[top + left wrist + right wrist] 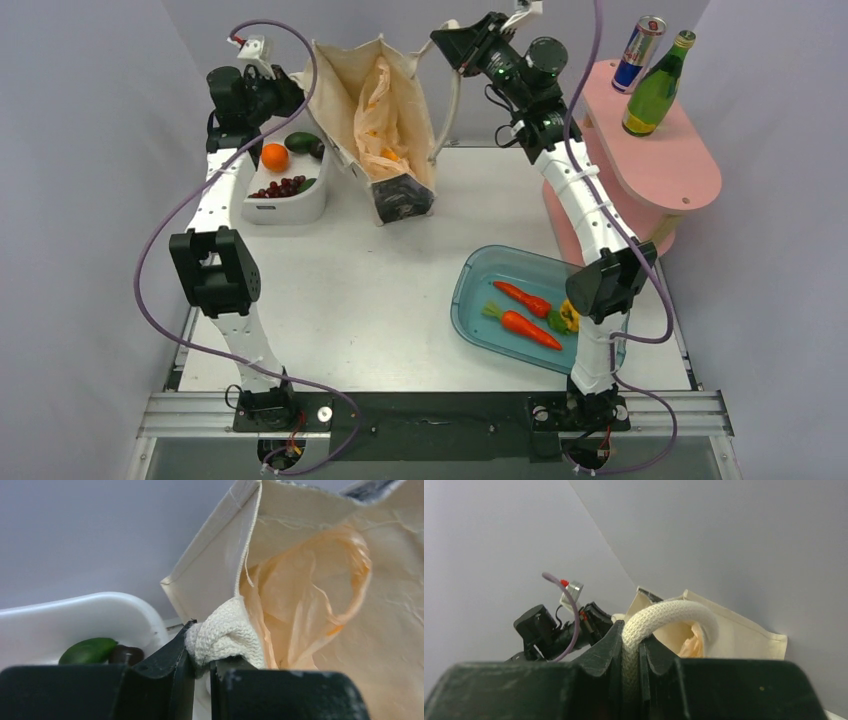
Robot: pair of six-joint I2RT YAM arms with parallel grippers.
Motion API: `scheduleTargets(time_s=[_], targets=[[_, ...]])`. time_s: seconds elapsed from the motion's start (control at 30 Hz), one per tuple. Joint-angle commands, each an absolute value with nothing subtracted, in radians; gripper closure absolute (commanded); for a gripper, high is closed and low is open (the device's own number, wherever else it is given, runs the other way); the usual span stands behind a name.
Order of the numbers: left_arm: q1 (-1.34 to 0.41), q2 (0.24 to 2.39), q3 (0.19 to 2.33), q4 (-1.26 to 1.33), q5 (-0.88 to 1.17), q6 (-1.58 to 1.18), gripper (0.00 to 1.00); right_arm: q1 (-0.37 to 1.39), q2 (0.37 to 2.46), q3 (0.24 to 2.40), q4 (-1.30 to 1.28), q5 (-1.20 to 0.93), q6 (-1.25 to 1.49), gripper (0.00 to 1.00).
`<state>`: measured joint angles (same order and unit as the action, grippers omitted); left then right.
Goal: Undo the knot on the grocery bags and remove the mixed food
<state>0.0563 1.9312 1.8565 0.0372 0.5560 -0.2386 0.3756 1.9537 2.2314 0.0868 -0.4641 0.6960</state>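
The cream canvas tote hangs tilted at the back centre, held open between both arms. My left gripper is shut on its woven left handle, jaws pinching the folded webbing. My right gripper is shut on the right rope handle, which runs down between its jaws. The peach-orange plastic bag lies crumpled inside the tote; I cannot make out a knot on it. Two carrots lie in the blue tray. An avocado sits in the white bin.
The white bin at the back left also holds an orange fruit and dark grapes. A pink shelf at the back right carries a can and a green bottle. A yellow pepper shares the tray.
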Motion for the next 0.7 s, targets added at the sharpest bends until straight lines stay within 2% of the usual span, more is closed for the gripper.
scheduleTargets(time_s=[0.0,0.23,0.3,0.33,0.37,0.4,0.47,0.53,0.67], targets=[[0.062,2.045,1.998,-0.031,0.505,-0.254,1.0,0.399,2.002,2.235,0.143,-0.444,0.583,1.0],[0.08,2.15,2.065,-0.117,0.457,-0.18,1.0,0.359,1.989,2.094,0.053,-0.405,0.433,1.0],[0.084,2.162,2.085,-0.121,0.455,-0.174,1.0,0.339,1.996,2.078,0.029,-0.387,0.402,0.88],[0.084,2.171,2.106,-0.132,0.455,-0.172,0.95,0.331,2.008,2.078,0.021,-0.385,0.402,0.72],[0.084,2.181,2.13,-0.14,0.456,-0.171,0.9,0.318,2.019,2.079,0.007,-0.388,0.401,0.64],[0.085,2.187,2.142,-0.157,0.458,-0.173,0.76,0.313,2.023,2.08,0.005,-0.389,0.401,0.53],[0.084,2.193,2.169,-0.175,0.458,-0.177,0.63,0.302,2.027,2.079,0.003,-0.395,0.4,0.42],[0.085,2.182,2.177,-0.178,0.46,-0.184,0.6,0.296,2.024,2.079,0.003,-0.401,0.401,0.35],[0.085,2.128,2.173,-0.214,0.461,-0.185,0.57,0.288,2.008,2.083,0.003,-0.411,0.4,0.33]])
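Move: On the bare table between the white basin and the blue tray lies the spot where the tote bag is to stand. From the left hand, still gripping the bag's left rim strap, it is about 12 cm back, 19 to the right and 35 below, with the basin 5 back, 8 left and 30 below. From the right hand, still holding a handle, it is about 2 back, 8 left and 52 below; the blue tray is some 28 back, 23 right. Lowering the tote between them, both hands sink towards the table and ease forward: the left about 10 cm, tipping slightly down, the right about 15 cm, drifting left, then back right as its fingertips dip. Each then opens and lets go of its strap, the right wider; the left edges up a couple of centimetres. ##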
